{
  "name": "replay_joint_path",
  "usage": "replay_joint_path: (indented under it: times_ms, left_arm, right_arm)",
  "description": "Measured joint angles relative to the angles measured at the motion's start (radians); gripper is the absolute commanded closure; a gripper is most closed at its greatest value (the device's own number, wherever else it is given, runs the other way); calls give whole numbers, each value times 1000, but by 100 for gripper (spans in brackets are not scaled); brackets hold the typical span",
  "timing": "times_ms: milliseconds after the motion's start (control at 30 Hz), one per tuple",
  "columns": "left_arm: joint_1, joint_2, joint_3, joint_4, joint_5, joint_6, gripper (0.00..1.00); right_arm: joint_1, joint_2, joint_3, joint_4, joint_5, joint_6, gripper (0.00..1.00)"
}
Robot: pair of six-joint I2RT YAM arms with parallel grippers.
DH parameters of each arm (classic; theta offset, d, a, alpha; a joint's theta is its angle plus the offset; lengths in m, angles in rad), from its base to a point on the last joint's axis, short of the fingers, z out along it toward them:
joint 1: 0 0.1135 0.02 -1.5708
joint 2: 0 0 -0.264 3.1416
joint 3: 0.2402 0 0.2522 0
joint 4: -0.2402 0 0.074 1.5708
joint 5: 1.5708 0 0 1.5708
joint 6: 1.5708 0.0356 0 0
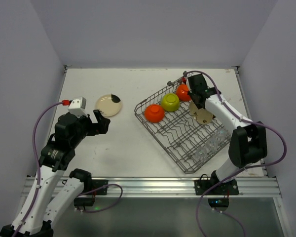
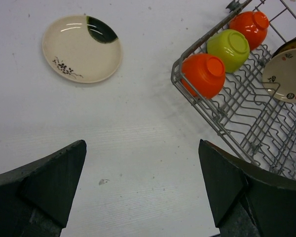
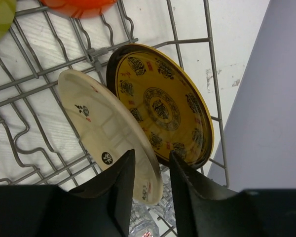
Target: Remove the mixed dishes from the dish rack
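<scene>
The dish rack [image 1: 160,138] sits at an angle on the right of the table. Two orange bowls [image 1: 154,113] [image 1: 183,92] and a yellow-green bowl [image 1: 170,101] lie upside down along its far-left side. Two plates stand on edge near its far corner: one shows its cream face [image 3: 98,128], the other behind it shows a yellow patterned face [image 3: 163,106]. My right gripper [image 3: 151,154] straddles the cream-faced plate's rim, jaws narrow, a slit showing beside the right finger. Clear glasses [image 1: 209,143] stand at the rack's near-right end. My left gripper [image 2: 143,187] hangs wide open over bare table.
A cream plate with a dark green patch [image 1: 109,104] lies flat on the table, left of the rack and beyond my left gripper. White walls close in the table on three sides; the right wall runs close beside the rack [image 3: 213,74].
</scene>
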Motion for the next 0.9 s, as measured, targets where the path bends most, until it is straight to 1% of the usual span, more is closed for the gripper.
replay_joint_path:
  times_ms: [100, 433, 533, 900]
  left_arm:
    - [-4, -3, 0, 0, 0, 0, 0]
    - [-9, -12, -2, 0, 1, 1, 0]
    - [-9, -15, -2, 0, 1, 1, 0]
    - [-13, -15, -3, 0, 2, 1, 0]
  right_arm:
    - [0, 24, -1, 5, 11, -11, 73]
    - [-1, 23, -26, 43, 29, -44, 85]
    - [0, 15, -31, 43, 26, -53, 86]
    - [0, -66, -59, 44, 14, -59, 94]
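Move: The cream plate leaning in the dish rack has its upper rim already between the right hand's half-open fingers, its middle some 3 cm left of that hand, level with it fore and aft, and 5 cm lower. The brown plate stands behind, about 5 cm ahead and 1 cm right of the hand; the far orange bowl is roughly 12 cm ahead and 13 cm left, the green bowl 6 cm ahead and 21 cm left. From the left hand the cream plate lies about 16 cm ahead, 46 cm right and 14 cm lower. The cream plate's rim is pinched between the right fingertips, which sink about 1 cm along it while closing from under half open to nearly shut. The hand then holds about there, easing back slightly, and at the very end starts up, rising roughly 2 cm from its lowest point with hardly any turn of the wrist. ##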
